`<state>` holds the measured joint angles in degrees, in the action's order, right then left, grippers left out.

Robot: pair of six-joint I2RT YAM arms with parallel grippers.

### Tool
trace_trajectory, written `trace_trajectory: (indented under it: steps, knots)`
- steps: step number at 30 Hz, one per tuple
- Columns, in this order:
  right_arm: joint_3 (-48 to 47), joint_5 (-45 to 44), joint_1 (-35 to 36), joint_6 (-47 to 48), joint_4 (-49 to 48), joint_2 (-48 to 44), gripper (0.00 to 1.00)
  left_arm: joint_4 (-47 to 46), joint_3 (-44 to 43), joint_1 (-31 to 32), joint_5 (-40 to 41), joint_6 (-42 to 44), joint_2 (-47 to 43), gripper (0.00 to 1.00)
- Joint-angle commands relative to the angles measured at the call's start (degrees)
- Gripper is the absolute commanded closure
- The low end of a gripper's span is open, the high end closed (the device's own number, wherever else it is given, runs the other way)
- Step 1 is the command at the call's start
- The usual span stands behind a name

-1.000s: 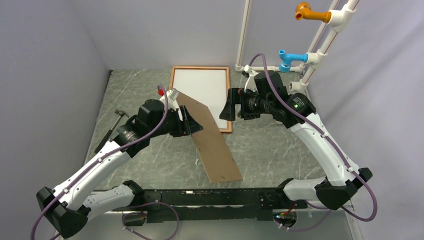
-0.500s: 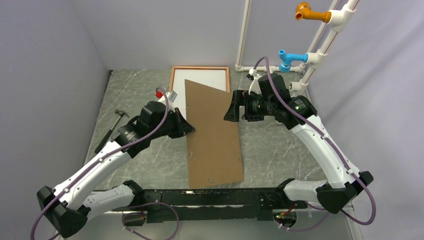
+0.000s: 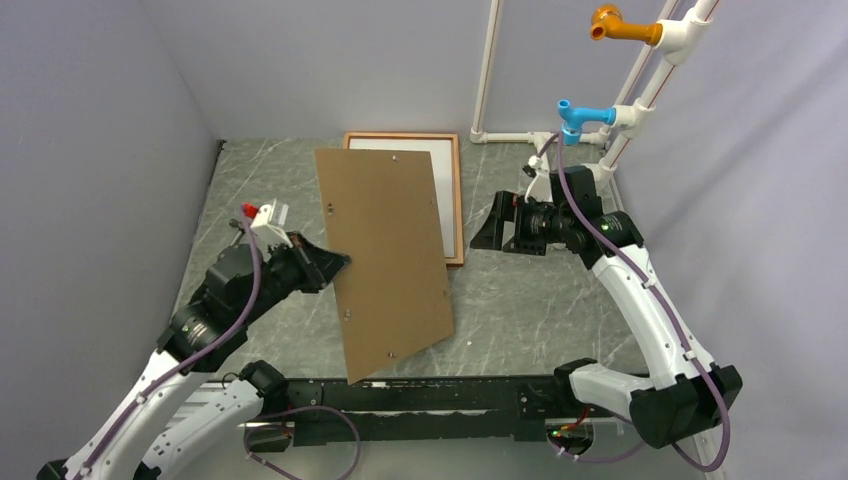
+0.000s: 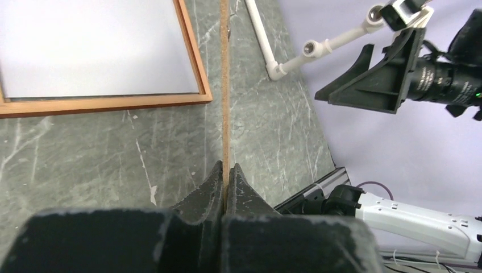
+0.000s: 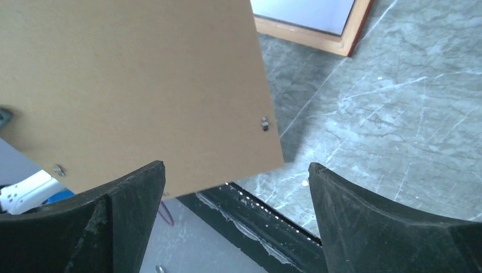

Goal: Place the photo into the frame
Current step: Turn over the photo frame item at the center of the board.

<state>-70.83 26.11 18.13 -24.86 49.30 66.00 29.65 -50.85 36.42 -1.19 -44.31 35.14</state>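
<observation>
The frame [image 3: 459, 200], thin reddish-brown moulding, lies flat at the back of the table. A plain white sheet [image 3: 446, 185] fills it, seemingly the photo face down; no print shows. My left gripper [image 3: 335, 263] is shut on the left edge of a brown backing board [image 3: 385, 255] and holds it raised and tilted over the frame's left part. In the left wrist view the board's thin edge [image 4: 225, 85] runs up from the closed gripper [image 4: 225, 173], beside the frame [image 4: 193, 54]. My right gripper [image 3: 490, 225] is open and empty, right of the board [image 5: 131, 85].
White PVC pipes with a blue and an orange fitting [image 3: 620, 120] stand at the back right. Grey walls close the left and the back. The black rail of the arm bases [image 3: 450, 390] runs along the near edge.
My left arm has drawn back and left, swinging the board flat-on to the camera and over the frame's left side. My right gripper has pulled away to the right, clear of the board.
</observation>
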Motion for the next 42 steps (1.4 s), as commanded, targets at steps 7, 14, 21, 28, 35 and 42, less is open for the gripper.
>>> trace_trajectory:
  steps: [7, 14, 21, 28, 35, 42]
  knots:
    - [11.3, 22.9, -7.1, 2.8, -16.7, -4.6, 0.01, -8.9, -3.2, -3.7, -7.2, -1.2, -6.2, 1.00]
    - [16.6, 31.1, -9.3, 0.9, -26.6, -5.0, 0.01, -17.3, -1.3, -4.1, -13.7, -3.9, -7.7, 1.00]
    - [17.1, 34.8, -11.2, -1.9, -29.9, -4.1, 0.01, -23.8, 0.0, -4.9, -18.3, -6.6, -8.8, 1.00]
    - [20.0, 45.4, -11.4, -16.6, -50.7, -9.7, 0.03, -27.6, 3.2, -6.1, -19.4, -8.5, -7.3, 1.00]
    - [19.5, 48.5, -11.4, -24.2, -58.3, -12.4, 0.15, -32.0, 8.7, -10.3, -22.4, -10.3, -5.1, 1.00]
    - [22.4, 48.5, -11.3, -27.8, -63.8, -13.2, 0.57, -37.4, 15.9, -17.4, -30.8, -12.9, -2.4, 1.00]
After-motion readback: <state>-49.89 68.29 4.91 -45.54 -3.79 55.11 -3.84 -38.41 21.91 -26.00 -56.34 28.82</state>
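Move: My left hand already holds the brown backing board by the middle of its left edge; the board slants down to the right, its middle about 7 cm right of this hand and 8 below. From my open right hand that middle is roughly 16 cm left, 3 back and 4 lower. The frame lies flat beyond, its middle about 33 cm ahead of my left hand, 6 right and 30 below. The pipe stand's near corner is some 18 cm ahead of my right hand, 19 right and 25 below. Keeping my pinch on the left edge, I lift my left hand about 7 cm, easing back and then forward again, while it rolls right side up, so the board's right edge comes up. My right hand dips slightly, then rises to end some 8 cm higher and a little back, rolling left side up and tipping its fingers upward, and half closes them around the board's right edge. ##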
